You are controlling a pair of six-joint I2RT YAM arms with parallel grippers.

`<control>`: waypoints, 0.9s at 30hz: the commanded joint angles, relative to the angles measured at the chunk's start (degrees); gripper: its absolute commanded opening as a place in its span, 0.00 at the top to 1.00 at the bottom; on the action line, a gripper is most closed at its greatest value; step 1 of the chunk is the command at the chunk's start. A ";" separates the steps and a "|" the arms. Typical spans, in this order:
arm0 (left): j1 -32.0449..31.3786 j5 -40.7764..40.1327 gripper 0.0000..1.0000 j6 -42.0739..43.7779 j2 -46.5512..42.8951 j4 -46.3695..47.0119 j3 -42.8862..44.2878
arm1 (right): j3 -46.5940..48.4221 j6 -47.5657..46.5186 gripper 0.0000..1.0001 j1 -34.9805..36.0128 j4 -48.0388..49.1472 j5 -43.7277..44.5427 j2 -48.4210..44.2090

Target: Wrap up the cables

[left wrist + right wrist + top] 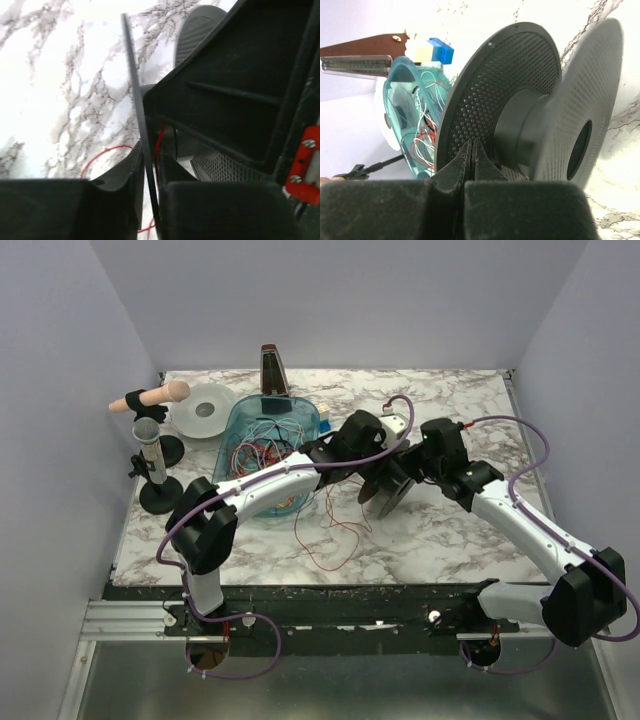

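Note:
The black spool (392,488) stands on edge at the table's middle, between both grippers. My left gripper (372,478) is shut on the thin rim of one spool flange (132,85), seen edge-on between its fingers (125,172). A red cable (107,152) loops on the table beside it and runs up past the jaws. In the top view this red cable (335,530) trails loosely in front of the spool. My right gripper (471,150) is shut, its tips against the perforated flange (495,90) near the hub (520,130); I see nothing between them. It shows in the top view (415,470).
A teal basket (235,430) holding several tangled red and white cables (262,452) sits left of the spool and shows in the right wrist view (400,95). Behind are a brown metronome (272,370), a white disc (205,410), a blue-white block (435,50) and a black stand (153,497).

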 commanded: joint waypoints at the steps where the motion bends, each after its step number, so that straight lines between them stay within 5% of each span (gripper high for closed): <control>1: 0.67 -0.63 0.91 1.17 0.60 -0.29 -0.69 | -1.81 -1.95 0.99 0.09 -2.55 0.49 -0.19; 3: 0.67 -0.45 1.00 0.47 0.43 -0.72 -0.60 | -1.46 -2.74 0.99 0.09 -2.55 0.75 -0.27; 9: 0.67 -0.63 1.00 -3.66 0.34 -3.09 1.85 | 2.22 -12.20 0.99 0.09 -1.67 0.58 0.52; 12: 1.28 0.07 1.00 -5.16 0.25 -4.94 5.27 | 6.52 -18.72 0.57 0.09 -3.07 -0.56 0.78; 20: 3.04 -1.77 1.00 -6.65 0.16 -7.23 7.40 | 8.30 -31.82 0.36 0.09 -1.58 -4.33 -5.54; 27: 7.70 -2.56 1.00 -8.42 0.16 -11.17 15.29 | -1.44 -44.83 0.30 0.09 9.29 -19.79 -16.51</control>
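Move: The reel's left flange already stands between the left hand's half-closed fingers; the reel's middle is about 8 cm to that hand's right, 1 cm ahead and 6 cm down. From the left hand, the cable bin is some 25 cm left and 7 cm ahead, the blue block about 10 cm left and 18 cm ahead. From the shut right hand, the reel's middle is about 4 cm right, level fore and aft, 7 cm below. Rising about 9 cm and drawing back a couple at the end, the right hand opens wide, lets go of the red cable by the left flange and tips its fingers up while swinging counter-clockwise. The left fingers finish closing first, pinching flange and cable together, then carry the rim some 4 cm left and forward, slightly up, turning about 10 degrees counter-clockwise. ##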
